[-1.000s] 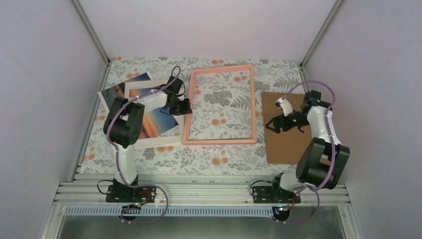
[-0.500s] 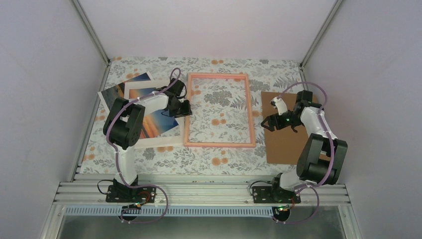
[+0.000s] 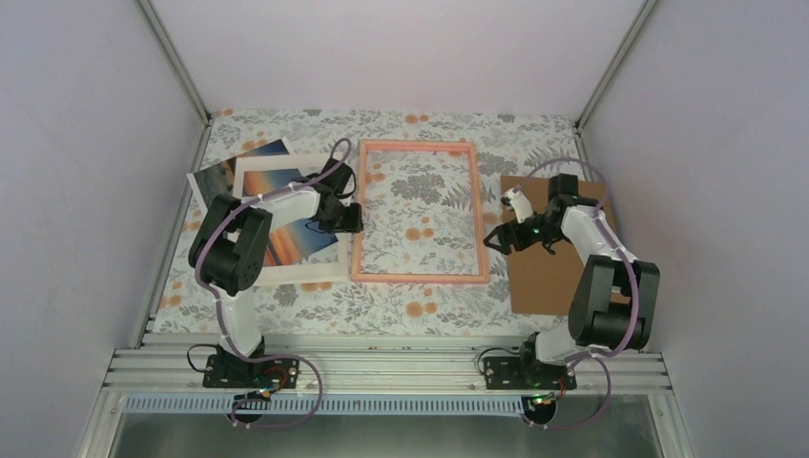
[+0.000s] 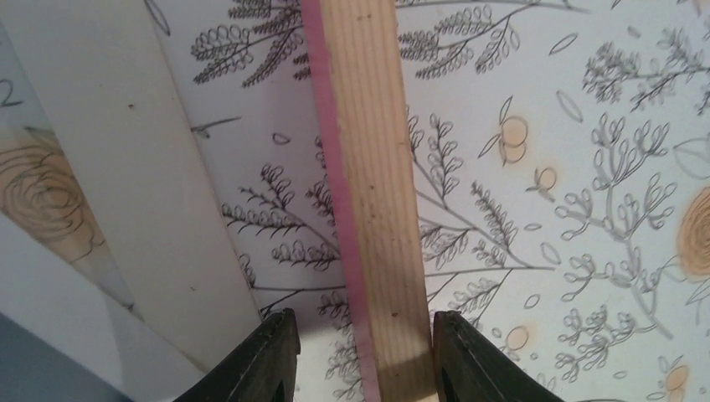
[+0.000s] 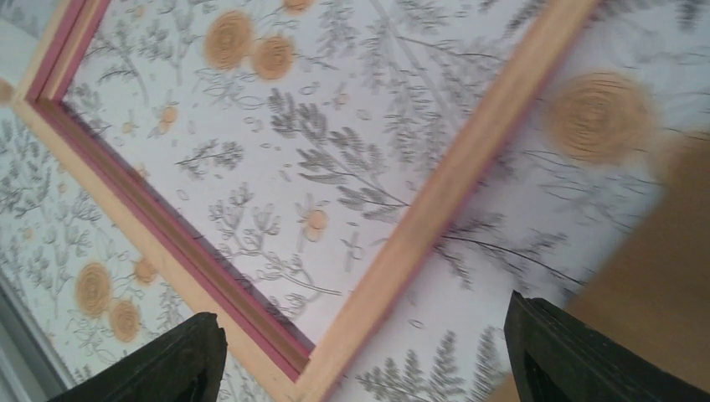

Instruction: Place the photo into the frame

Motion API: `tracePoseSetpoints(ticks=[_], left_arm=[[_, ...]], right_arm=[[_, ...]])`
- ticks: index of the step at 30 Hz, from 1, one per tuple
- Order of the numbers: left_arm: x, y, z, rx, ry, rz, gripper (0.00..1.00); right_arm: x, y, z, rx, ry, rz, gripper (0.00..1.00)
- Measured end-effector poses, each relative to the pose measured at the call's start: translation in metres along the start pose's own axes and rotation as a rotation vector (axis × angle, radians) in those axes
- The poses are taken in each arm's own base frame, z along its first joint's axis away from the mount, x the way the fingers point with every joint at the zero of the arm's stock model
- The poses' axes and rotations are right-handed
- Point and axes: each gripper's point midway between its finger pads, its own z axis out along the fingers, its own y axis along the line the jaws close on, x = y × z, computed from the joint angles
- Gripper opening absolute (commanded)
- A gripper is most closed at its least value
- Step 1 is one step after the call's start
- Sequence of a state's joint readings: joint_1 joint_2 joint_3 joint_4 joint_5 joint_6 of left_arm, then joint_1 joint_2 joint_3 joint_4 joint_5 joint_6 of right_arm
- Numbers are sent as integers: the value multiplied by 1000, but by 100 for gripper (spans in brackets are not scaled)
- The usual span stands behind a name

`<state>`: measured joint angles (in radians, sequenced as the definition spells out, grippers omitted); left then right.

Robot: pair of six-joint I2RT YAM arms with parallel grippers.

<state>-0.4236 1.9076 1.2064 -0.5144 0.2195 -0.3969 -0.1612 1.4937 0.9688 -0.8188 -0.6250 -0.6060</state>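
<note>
The pink frame (image 3: 420, 278) lies flat on the flowered cloth in the middle of the table. My left gripper (image 3: 351, 218) straddles its left rail (image 4: 377, 209). In the left wrist view that gripper (image 4: 364, 322) is open: the right finger sits against the rail and the left finger stands clear of it. The photo (image 3: 286, 234), a sunset print, lies at the left under a cream mat board (image 3: 250, 172), showing through its window. My right gripper (image 3: 501, 239) hovers wide open over the frame's right rail (image 5: 469, 159) near a corner, holding nothing (image 5: 362, 314).
A brown backing board (image 3: 549, 277) lies right of the frame, under the right arm, and shows again (image 5: 670, 276). The cream mat board's edge (image 4: 126, 167) runs just left of the left gripper. Grey walls close in the table on three sides.
The frame, raised and tilted a second ago, now lies flat. My left gripper's jaws have opened off the rail. The right gripper has moved left, from over the backing board to the frame's right rail.
</note>
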Motion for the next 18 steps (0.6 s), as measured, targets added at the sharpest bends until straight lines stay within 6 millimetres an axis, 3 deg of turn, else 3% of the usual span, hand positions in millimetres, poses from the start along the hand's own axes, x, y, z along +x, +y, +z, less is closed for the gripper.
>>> tracePoseSetpoints(ticks=[5, 9, 13, 18], left_arm=[[6, 5, -4, -23, 16, 72, 53], [-6, -6, -21, 28, 0, 161, 78], [-35, -17, -77, 125, -134, 239, 99], [-59, 10, -168, 191, -336, 292, 100]], right_arm=[[-2, 28, 18, -68, 23, -45, 83], [-16, 54, 27, -121, 2, -99, 83], [-37, 87, 38, -178, -31, -170, 82], [-74, 138, 52, -254, -80, -276, 80]])
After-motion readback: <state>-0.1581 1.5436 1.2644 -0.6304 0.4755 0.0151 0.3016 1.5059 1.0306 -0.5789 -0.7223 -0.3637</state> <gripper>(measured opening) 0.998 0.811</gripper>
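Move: The white mat's middle lies about 16 cm left of the left hand and level with it, at table height 2 cm below; the photo is about 17 cm left. The frame, its left bar between the left fingers, centres 16 cm right and 2 cm ahead. From the right hand the mat is some 50 cm left, 4 cm ahead and 9 cm below, the frame's middle 18 cm left and 6 cm ahead, and the brown board 17 cm right, 1 cm back. Left hand lifts about 16 cm off the frame and leftward, opening; right sweeps as far left over it. ##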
